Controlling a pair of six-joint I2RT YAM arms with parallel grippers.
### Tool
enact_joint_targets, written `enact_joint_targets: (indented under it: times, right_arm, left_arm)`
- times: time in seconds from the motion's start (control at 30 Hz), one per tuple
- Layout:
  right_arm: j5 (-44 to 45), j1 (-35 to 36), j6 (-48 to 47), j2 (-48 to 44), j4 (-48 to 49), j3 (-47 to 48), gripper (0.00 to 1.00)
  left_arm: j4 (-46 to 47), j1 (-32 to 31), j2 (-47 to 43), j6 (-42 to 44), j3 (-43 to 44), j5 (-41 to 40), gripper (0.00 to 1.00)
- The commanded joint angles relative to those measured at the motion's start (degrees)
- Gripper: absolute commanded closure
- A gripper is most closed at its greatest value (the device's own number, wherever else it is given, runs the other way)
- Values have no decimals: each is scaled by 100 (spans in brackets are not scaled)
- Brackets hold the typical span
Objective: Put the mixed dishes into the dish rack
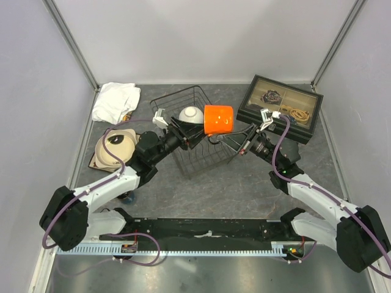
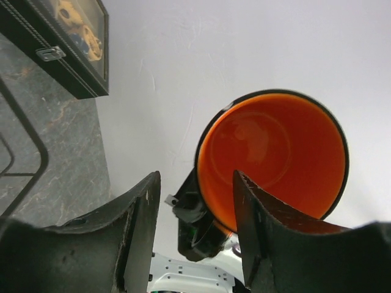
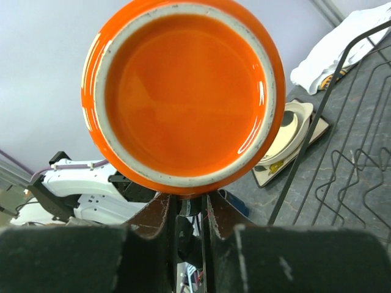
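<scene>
The orange mug point(image 1: 218, 119) hangs on its side above the right part of the black wire dish rack point(image 1: 174, 94). My right gripper point(image 1: 237, 139) is shut on it from below; in the right wrist view the narrow jaws point(image 3: 187, 198) clamp just under the mug's base point(image 3: 183, 91). My left gripper point(image 1: 194, 135) stands open at the mug's mouth point(image 2: 275, 146), its fingers point(image 2: 197, 180) spread, one beside the rim. A white bowl point(image 1: 191, 113) sits in the rack. The cream plate point(image 1: 115, 146) lies on the square plate point(image 1: 101, 163) at the left.
A white folded cloth point(image 1: 116, 101) lies at the back left. A black glass-lidded compartment box point(image 1: 281, 107) stands at the back right. Grey walls close the table on three sides.
</scene>
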Motion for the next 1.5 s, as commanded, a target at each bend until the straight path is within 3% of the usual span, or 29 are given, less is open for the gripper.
enact_joint_targets:
  times: [0.0,0.23,0.43,0.63,0.83,1.1,1.47]
  right_arm:
    - [117,-83,-359,-331,88,591,100]
    - [275,-118,-1149,-481,-1473,995,100]
    - [661,-118,-2415,-209,-3521,2249,100]
    - [750,-66,-3320,967,-4981,3919,100]
    - [2338,777,-4331,2453,-6520,5887,100]
    - [3833,1525,-4552,4140,-7163,7655,100]
    - [4889,1912,-4859,6250,-7945,10038,100]
  left_arm:
    - [-283,16,-394,235,-303,-342,43]
    - [-994,350,-1290,550,-691,-675,42]
    - [-3208,377,-2501,1814,-296,-1481,41]
    - [-5370,377,-3224,3010,380,-2396,41]
    - [-7197,385,-3348,3811,1180,-3337,41]
    - [-8492,385,-3681,4234,1796,-4244,40]
    - [-9310,385,-3832,4515,2262,-4772,39]
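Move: The right hand holds the orange mug's handle; the rack's far left corner lies about 26 cm ahead, 20 cm left and 20 cm below, with the white bowl about 20 cm ahead, 9 cm left and 23 cm below. For the emptied left hand, the plate stack is some 33 cm left, 4 cm ahead and 26 cm below, the blue mug some 30 cm left, 17 cm back and 27 cm below. Right hand carries the orange mug forward-left about 24 cm, rolling some 65 degrees; open left hand withdraws leftward. ##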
